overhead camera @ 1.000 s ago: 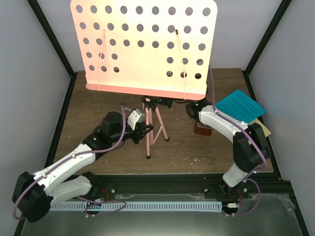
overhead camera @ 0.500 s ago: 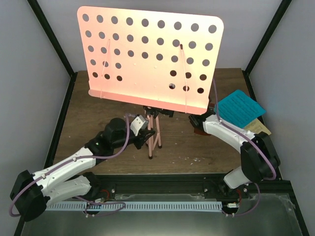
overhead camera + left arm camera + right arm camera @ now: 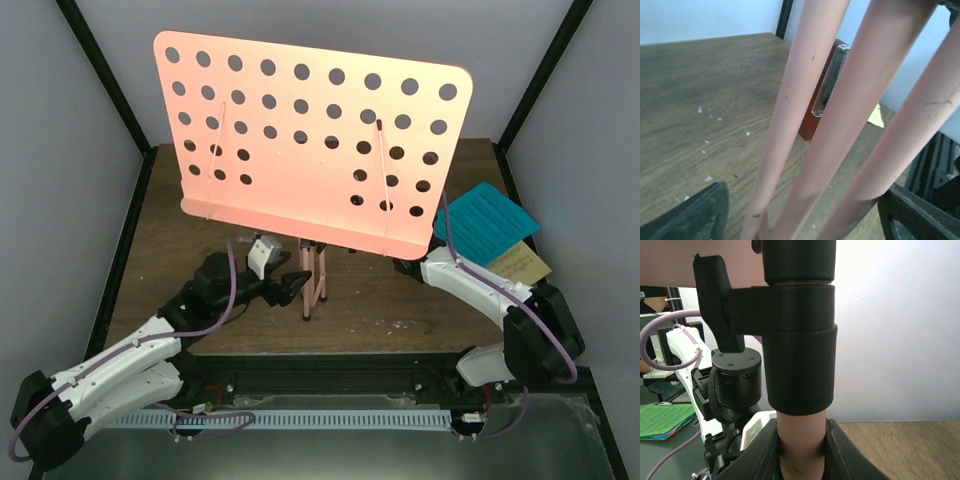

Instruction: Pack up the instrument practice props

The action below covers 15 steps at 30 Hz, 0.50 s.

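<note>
The pink music stand stands mid-table, its hole-dotted desk [image 3: 310,140] tilted and covering the back. Its three legs [image 3: 315,285] are folded close together. My left gripper [image 3: 290,288] is open around them; in the left wrist view the legs [image 3: 840,125] run between its two dark fingers [image 3: 690,220] without being squeezed. My right gripper [image 3: 801,450] is shut on the stand's pink pole just under a black collar [image 3: 797,365]; the desk hides it from above. The reddish-brown metronome [image 3: 826,85] stands behind the legs. Blue [image 3: 485,222] and yellow [image 3: 522,266] pages lie at the right.
Black frame posts [image 3: 110,80] and pale walls close in the brown table [image 3: 170,230] on three sides. A black rail [image 3: 340,375] and a grey tray [image 3: 560,440] run along the near edge. The right arm [image 3: 480,290] reaches in under the desk's right corner.
My left gripper has opened off the tripod legs, which are now folded together. The desk has tilted and shifted right and nearer. The right arm has drawn back with the pole.
</note>
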Each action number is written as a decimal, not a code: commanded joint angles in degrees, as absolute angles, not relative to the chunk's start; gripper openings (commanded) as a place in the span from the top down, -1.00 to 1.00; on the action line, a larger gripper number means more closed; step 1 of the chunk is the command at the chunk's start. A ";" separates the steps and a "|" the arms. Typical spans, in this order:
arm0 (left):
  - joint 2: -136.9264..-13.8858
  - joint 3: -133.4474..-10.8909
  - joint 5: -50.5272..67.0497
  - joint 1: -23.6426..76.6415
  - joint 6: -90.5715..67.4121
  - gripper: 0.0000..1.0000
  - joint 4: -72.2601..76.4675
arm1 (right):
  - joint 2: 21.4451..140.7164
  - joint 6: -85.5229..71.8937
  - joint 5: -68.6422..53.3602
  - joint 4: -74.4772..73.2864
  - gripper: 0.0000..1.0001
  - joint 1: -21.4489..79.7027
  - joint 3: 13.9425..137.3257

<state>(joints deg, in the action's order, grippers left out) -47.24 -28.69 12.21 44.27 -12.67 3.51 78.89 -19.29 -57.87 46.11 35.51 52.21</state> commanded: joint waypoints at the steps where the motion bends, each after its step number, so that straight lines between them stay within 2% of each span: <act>1: -45.84 -27.91 10.14 44.11 -15.72 -0.76 8.44 | 75.84 -20.82 -56.70 49.49 0.99 36.13 52.71; 6: -49.87 -29.50 13.96 44.09 -16.19 -0.94 13.29 | 75.41 -20.78 -55.92 49.56 0.99 36.10 52.10; 11: -55.06 -30.53 12.81 44.12 -14.68 -0.98 17.60 | 74.82 -21.01 -55.09 49.72 0.99 36.13 51.45; 15: -60.36 -29.62 13.54 44.46 -15.15 -0.99 26.61 | 74.28 -21.21 -53.87 50.56 0.99 36.15 50.62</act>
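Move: Just ahead and to the right of the left hand, about 2 cm forward and 5 cm right at its own height, hang the folded legs of the music stand. The metronome stands on the table beyond them, some 9 cm forward and 26 cm right of that hand and about 17 cm lower; the blue sheet lies around 15 cm forward, 42 cm right and 22 cm down. The legs hang roughly 15 cm straight below the right hand. Opening its already parted fingers to full width, the left hand lifts about a centimetre, then sinks back while reaching forward and right, some 3 cm in all, to bring its jaws around the folded legs of the music stand. The right hand stays put, its fingers keeping their hold on the pole under the black collar. ##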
